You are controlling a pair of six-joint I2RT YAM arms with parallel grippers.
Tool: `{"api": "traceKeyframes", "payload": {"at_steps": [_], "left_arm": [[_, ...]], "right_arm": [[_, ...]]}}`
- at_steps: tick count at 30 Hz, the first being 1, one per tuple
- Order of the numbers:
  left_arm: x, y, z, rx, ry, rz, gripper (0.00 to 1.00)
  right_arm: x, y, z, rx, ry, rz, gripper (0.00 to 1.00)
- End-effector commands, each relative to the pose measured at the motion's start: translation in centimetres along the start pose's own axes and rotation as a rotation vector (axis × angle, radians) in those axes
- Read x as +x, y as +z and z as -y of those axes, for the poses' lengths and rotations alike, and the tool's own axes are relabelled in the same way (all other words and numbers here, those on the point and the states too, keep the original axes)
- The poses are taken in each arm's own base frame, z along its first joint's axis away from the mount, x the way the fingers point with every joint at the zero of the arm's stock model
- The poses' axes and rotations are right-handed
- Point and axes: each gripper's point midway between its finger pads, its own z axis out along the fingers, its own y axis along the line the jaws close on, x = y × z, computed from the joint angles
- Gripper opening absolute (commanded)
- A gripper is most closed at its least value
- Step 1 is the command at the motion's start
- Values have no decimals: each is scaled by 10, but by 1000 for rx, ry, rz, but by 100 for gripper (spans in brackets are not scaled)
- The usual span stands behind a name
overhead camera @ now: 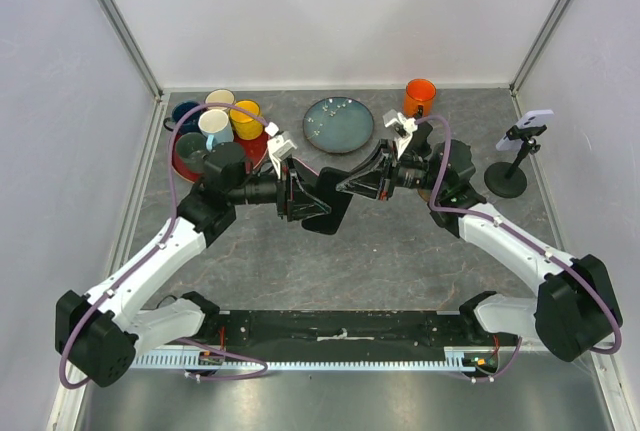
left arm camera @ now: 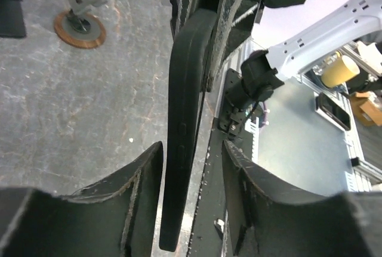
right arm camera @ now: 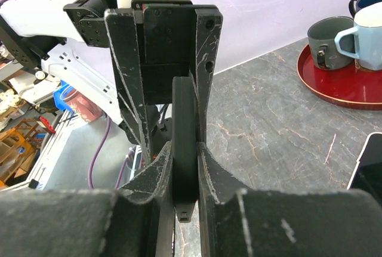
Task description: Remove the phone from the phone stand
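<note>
A black phone [overhead camera: 328, 213] hangs on edge above the middle of the table, between the two arms. My right gripper [overhead camera: 350, 183] is shut on it, and in the right wrist view both pads press the phone [right arm camera: 184, 126] at the gripper [right arm camera: 184, 149]. My left gripper [overhead camera: 300, 196] straddles the other end. In the left wrist view the phone [left arm camera: 185, 90] lies against one finger, with a gap to the other, so the gripper [left arm camera: 191, 149] is open. The black phone stand [overhead camera: 507, 166] stands at the far right, with a pale lilac phone on top.
A red tray [overhead camera: 180, 166] with several mugs sits at the back left. A dark blue plate [overhead camera: 338, 124] and an orange mug [overhead camera: 420, 96] stand at the back. A brown disc base [left arm camera: 79, 28] and a white-edged flat slab [right arm camera: 367, 164] lie on the table near the arms.
</note>
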Motion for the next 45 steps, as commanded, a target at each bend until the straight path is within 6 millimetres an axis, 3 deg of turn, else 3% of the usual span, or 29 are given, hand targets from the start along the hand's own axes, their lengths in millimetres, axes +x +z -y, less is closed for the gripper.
{"api": "traceKeyframes", "payload": {"at_steps": [1, 3, 4, 5, 7, 8, 9, 11, 12, 15, 18, 19, 21, 23, 26, 34, 36, 45], "left_arm": [[9, 1, 17, 88, -19, -21, 39], [10, 1, 17, 86, -18, -22, 25], [10, 1, 17, 82, -18, -20, 9], [9, 1, 16, 71, -13, -13, 2], [9, 1, 13, 54, -9, -5, 2], [7, 0, 12, 44, -4, 6, 2], [9, 0, 10, 35, -8, 8, 2], [6, 0, 8, 13, -9, 34, 2], [10, 0, 4, -2, -25, 36, 2], [10, -2, -11, -98, -72, 83, 2], [13, -11, -43, -297, -169, 152, 2], [15, -16, -52, -358, -200, 172, 2], [25, -32, -84, -556, -322, 236, 2], [27, -50, -102, -688, -428, 334, 2], [53, -81, -131, -869, -592, 443, 2], [81, -126, -164, -1057, -858, 745, 2], [95, -127, -174, -1089, -908, 742, 2], [104, -94, -215, -1033, -1044, 758, 2]], "right_arm": [[-15, 1, -19, -65, -87, 36, 0], [-14, 2, -19, -66, -81, 33, 0], [-14, 1, -17, -62, -83, 35, 0], [-13, 2, -17, -61, -77, 33, 1], [-12, 2, -16, -55, -71, 31, 10], [-11, 2, -15, -54, -70, 30, 18], [-11, 2, -15, -53, -72, 30, 38], [-11, 1, -14, -42, -76, 28, 56], [-12, 1, -12, -26, -78, 36, 71], [-17, -1, -3, 52, -95, 57, 98], [-20, -8, 9, 156, -123, 64, 98], [-21, -12, 20, 233, -115, 74, 98], [-26, -19, 26, 308, -151, 96, 98], [-32, -29, 36, 407, -160, 131, 98], [-33, -39, 44, 486, -159, 147, 98], [-33, -54, 47, 563, -161, 194, 98], [-34, -55, 44, 563, -171, 200, 98], [-29, -57, 40, 586, -207, 193, 98]]}}
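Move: Across its half-closed fingers the left hand has the black phone, whose middle lies about 4 cm to its right and 1 cm ahead; the same phone's middle is some 4 cm to the left of the right hand, 1 cm back and 1 cm lower, in its grip. From the left hand, the pink phone lies about 20 cm ahead, 3 cm left and 25 cm below, the mug tray some 33 cm ahead, 28 cm left and 24 cm below. Closing on the near edge of the black phone, the left fingers pinch it before the right ones open wide and let go. The left hand then carries it down some 20 cm, left about 15 and forward, towards the bare table in front of the tray, swinging roughly 80 degrees counter-clockwise and tipping downward; the emptied right hand withdraws some 6 cm right and 4 forward, turning clockwise. ##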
